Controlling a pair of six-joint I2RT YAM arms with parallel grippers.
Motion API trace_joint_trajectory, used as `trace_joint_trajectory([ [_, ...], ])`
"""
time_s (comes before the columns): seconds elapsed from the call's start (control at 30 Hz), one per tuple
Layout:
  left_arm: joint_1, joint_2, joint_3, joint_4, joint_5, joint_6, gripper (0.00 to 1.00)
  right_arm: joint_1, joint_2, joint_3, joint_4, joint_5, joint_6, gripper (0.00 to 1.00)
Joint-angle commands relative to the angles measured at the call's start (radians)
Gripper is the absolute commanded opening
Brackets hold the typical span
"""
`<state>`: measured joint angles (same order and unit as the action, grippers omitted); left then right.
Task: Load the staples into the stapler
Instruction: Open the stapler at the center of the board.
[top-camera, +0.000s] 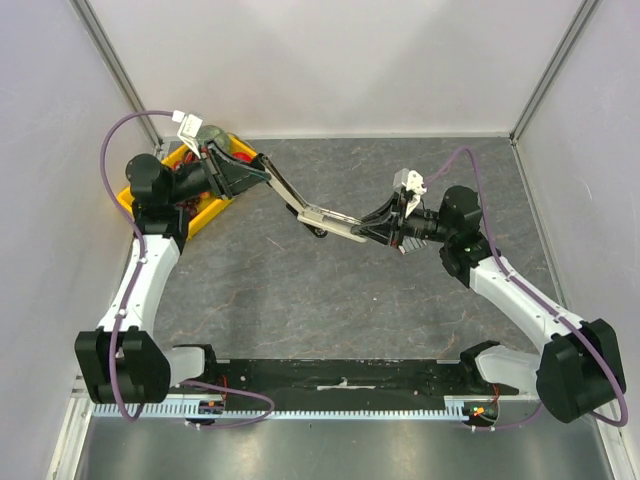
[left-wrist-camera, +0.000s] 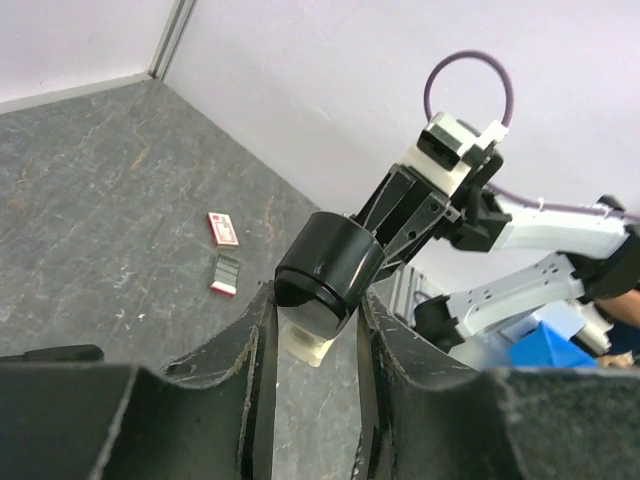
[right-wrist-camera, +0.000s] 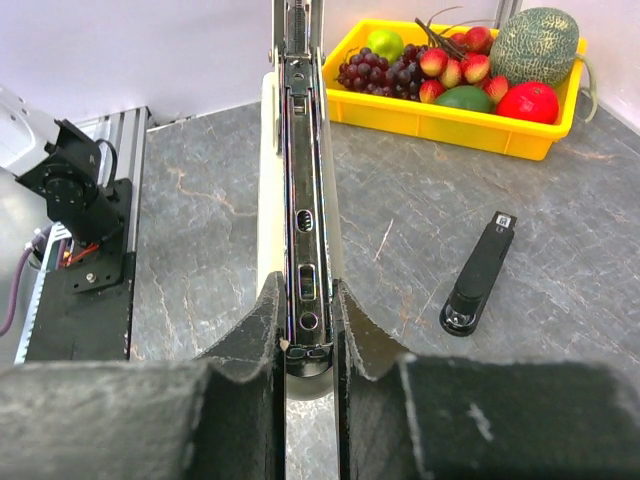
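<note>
A stapler (top-camera: 310, 208) hangs opened out above the table between my two grippers. My left gripper (top-camera: 255, 172) is shut on its black rounded end (left-wrist-camera: 325, 265), with the left gripper's (left-wrist-camera: 315, 300) fingers pressed against both sides. My right gripper (top-camera: 368, 226) clamps the other end. In the right wrist view the shiny metal magazine rail (right-wrist-camera: 303, 180) over a cream body runs away from the right gripper (right-wrist-camera: 308, 288). The staples (left-wrist-camera: 227, 270) lie as grey strips in a small tray on the table, beside a red-and-white box (left-wrist-camera: 222, 228). They are partly hidden in the top view.
A second, black stapler (right-wrist-camera: 480, 272) lies on the table below the held one (top-camera: 318, 232). A yellow tray (right-wrist-camera: 450, 128) of fruit stands at the back left corner (top-camera: 205, 215), under the left arm. White walls close in the table.
</note>
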<state>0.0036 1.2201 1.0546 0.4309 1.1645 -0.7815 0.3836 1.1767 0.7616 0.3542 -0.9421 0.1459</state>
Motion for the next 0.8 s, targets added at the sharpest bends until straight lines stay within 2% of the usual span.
trace_joint_trajectory([
  [0.0, 0.065, -0.047, -0.021, 0.434, -0.103, -0.372, 0.02, -0.009, 0.009, -0.058, 0.011, -0.004, 0.055, 0.00],
  [0.07, 0.072, -0.056, -0.051, 0.506, -0.117, -0.409, 0.02, -0.003, 0.015, -0.070, 0.044, -0.012, 0.095, 0.00],
  [0.13, 0.075, -0.057, -0.105, 0.634, -0.135, -0.505, 0.02, 0.006, 0.014, -0.084, 0.075, -0.030, 0.115, 0.00],
  [0.23, 0.076, -0.065, -0.116, 0.670, -0.149, -0.550, 0.02, 0.032, 0.014, -0.085, 0.052, -0.061, 0.097, 0.01],
  [0.37, 0.078, -0.065, -0.114, 0.648, -0.132, -0.532, 0.02, 0.038, -0.008, -0.064, -0.003, -0.115, 0.049, 0.31],
  [0.43, 0.078, -0.065, -0.117, 0.637, -0.115, -0.507, 0.02, 0.038, -0.018, -0.032, -0.105, -0.126, -0.038, 0.41],
  [0.47, 0.076, -0.068, -0.117, 0.609, -0.095, -0.478, 0.02, 0.038, -0.019, 0.010, -0.147, -0.127, -0.069, 0.54],
  [0.53, 0.076, -0.073, -0.131, 0.589, -0.075, -0.452, 0.02, 0.041, -0.017, 0.048, -0.225, -0.124, -0.135, 0.57],
  [0.77, 0.050, -0.097, -0.189, 0.500, -0.020, -0.328, 0.02, 0.075, 0.035, 0.142, -0.299, -0.058, -0.210, 0.70],
])
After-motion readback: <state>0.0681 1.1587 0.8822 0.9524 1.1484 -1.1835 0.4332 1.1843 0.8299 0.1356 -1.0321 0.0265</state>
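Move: The cream stapler hangs spread wide between the two hands. Its middle is about 11 cm left, 3 cm ahead and 3 cm above the right hand, and from the left hand some 8 cm right, 2 cm back and 7 cm lower. From the right hand, the black stapler lies on the table roughly 13 cm left and 9 cm ahead, the staple strip 10 cm right and 3 cm ahead, both about 25 cm below. The stapler's lower end is let go by the right fingers, which keep their pinch while drifting back and a little left, then spread wide as that hand reaches about 3 cm back and dips briefly, turning slightly counter-clockwise. The left hand keeps its grip on the black-capped end, easing back some 3 cm and up 2 cm, its right-pointing fingers tipping up about 10 degrees. ##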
